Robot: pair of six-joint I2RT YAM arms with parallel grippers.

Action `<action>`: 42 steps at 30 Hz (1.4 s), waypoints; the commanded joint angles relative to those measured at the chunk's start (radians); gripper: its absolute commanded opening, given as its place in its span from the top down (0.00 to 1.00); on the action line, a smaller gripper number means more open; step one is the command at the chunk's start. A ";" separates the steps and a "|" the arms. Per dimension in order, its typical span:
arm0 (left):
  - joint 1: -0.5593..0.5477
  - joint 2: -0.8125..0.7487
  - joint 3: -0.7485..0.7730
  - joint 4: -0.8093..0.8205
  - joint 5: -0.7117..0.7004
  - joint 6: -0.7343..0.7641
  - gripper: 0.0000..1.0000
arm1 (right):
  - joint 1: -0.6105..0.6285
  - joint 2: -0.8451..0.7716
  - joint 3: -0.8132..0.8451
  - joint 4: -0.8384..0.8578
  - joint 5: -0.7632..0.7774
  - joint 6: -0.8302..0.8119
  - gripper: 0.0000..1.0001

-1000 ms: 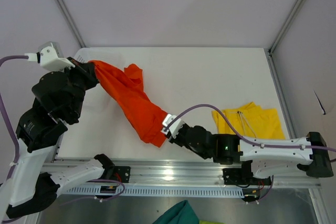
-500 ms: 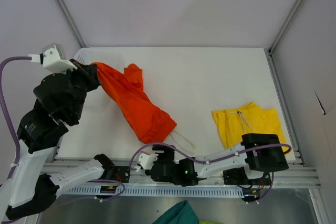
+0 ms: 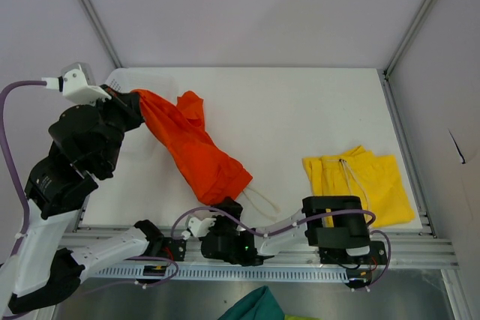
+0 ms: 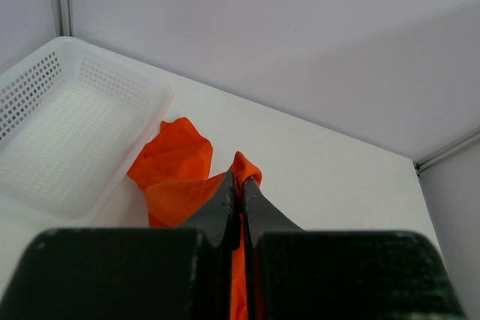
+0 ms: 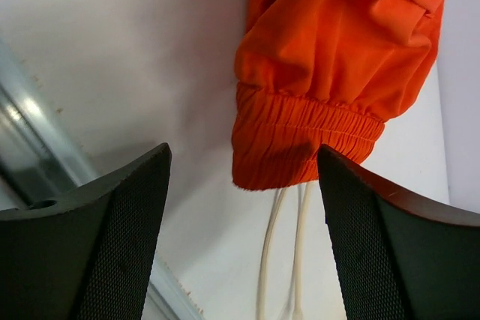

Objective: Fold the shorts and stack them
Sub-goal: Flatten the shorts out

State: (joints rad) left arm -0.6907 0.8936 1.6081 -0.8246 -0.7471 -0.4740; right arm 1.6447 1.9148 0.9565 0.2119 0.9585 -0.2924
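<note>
The orange-red shorts [image 3: 196,149] stretch from the far left corner diagonally down to the table's middle front. My left gripper [image 3: 129,100] is shut on their upper end; in the left wrist view the jaws [image 4: 241,182] pinch a fold of orange fabric [image 4: 174,177]. The elastic waistband [image 5: 300,148] lies on the table with white drawstrings [image 5: 281,260] trailing from it. My right gripper [image 5: 244,150] stands open just in front of that waistband, holding nothing; from above it sits low at the front edge [image 3: 229,209]. The yellow shorts [image 3: 364,183] lie crumpled at the right front.
A white perforated basket [image 4: 67,129] stands at the far left corner, beside the orange fabric. A teal-green cloth [image 3: 259,305] hangs below the front rail [image 3: 247,239]. The right arm [image 3: 300,231] lies folded along the table's front edge.
My right gripper has opened wide and come down to the orange shorts' lower end. The waistband now rests on the table, drawstrings showing. The left arm stayed put.
</note>
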 commanded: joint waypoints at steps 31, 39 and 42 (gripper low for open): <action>0.026 0.059 0.001 0.084 -0.017 0.018 1.00 | -0.312 -0.741 -0.157 -0.247 -0.650 0.216 1.00; 0.363 0.286 0.171 0.059 0.357 -0.009 1.00 | -0.574 -0.870 -0.226 -0.261 -0.871 0.315 1.00; 0.465 0.338 0.213 0.068 0.543 -0.058 1.00 | -0.677 -0.905 -0.249 -0.253 -0.940 0.357 1.00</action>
State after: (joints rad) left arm -0.3084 1.2003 1.7580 -0.7666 -0.4438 -0.4824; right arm 1.0275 1.0500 0.7212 -0.0490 0.1326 -0.0048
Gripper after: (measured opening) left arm 0.010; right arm 0.029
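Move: Just ahead of the open right hand, about 4 cm forward, 1 cm to its left and 2 cm lower, is the near edge of the orange shorts' waistband; the drawcord trails roughly 11 cm to this hand's right and 1 cm ahead. From the high left hand, already holding the other end of the shorts, that edge is some 5 cm back, 19 cm right and 43 cm down. The white basket stands about 32 cm ahead of it, 18 cm left and 38 cm lower. Easing about 3 cm forward, the right hand shuts its fingers on the waistband edge, then lifts it some 13 cm and carries it to the right and forward, its left side rolling up and its fingertips tipping down about 30 degrees. The left keeps its pinch up high and only late swings about 10 cm forward. ##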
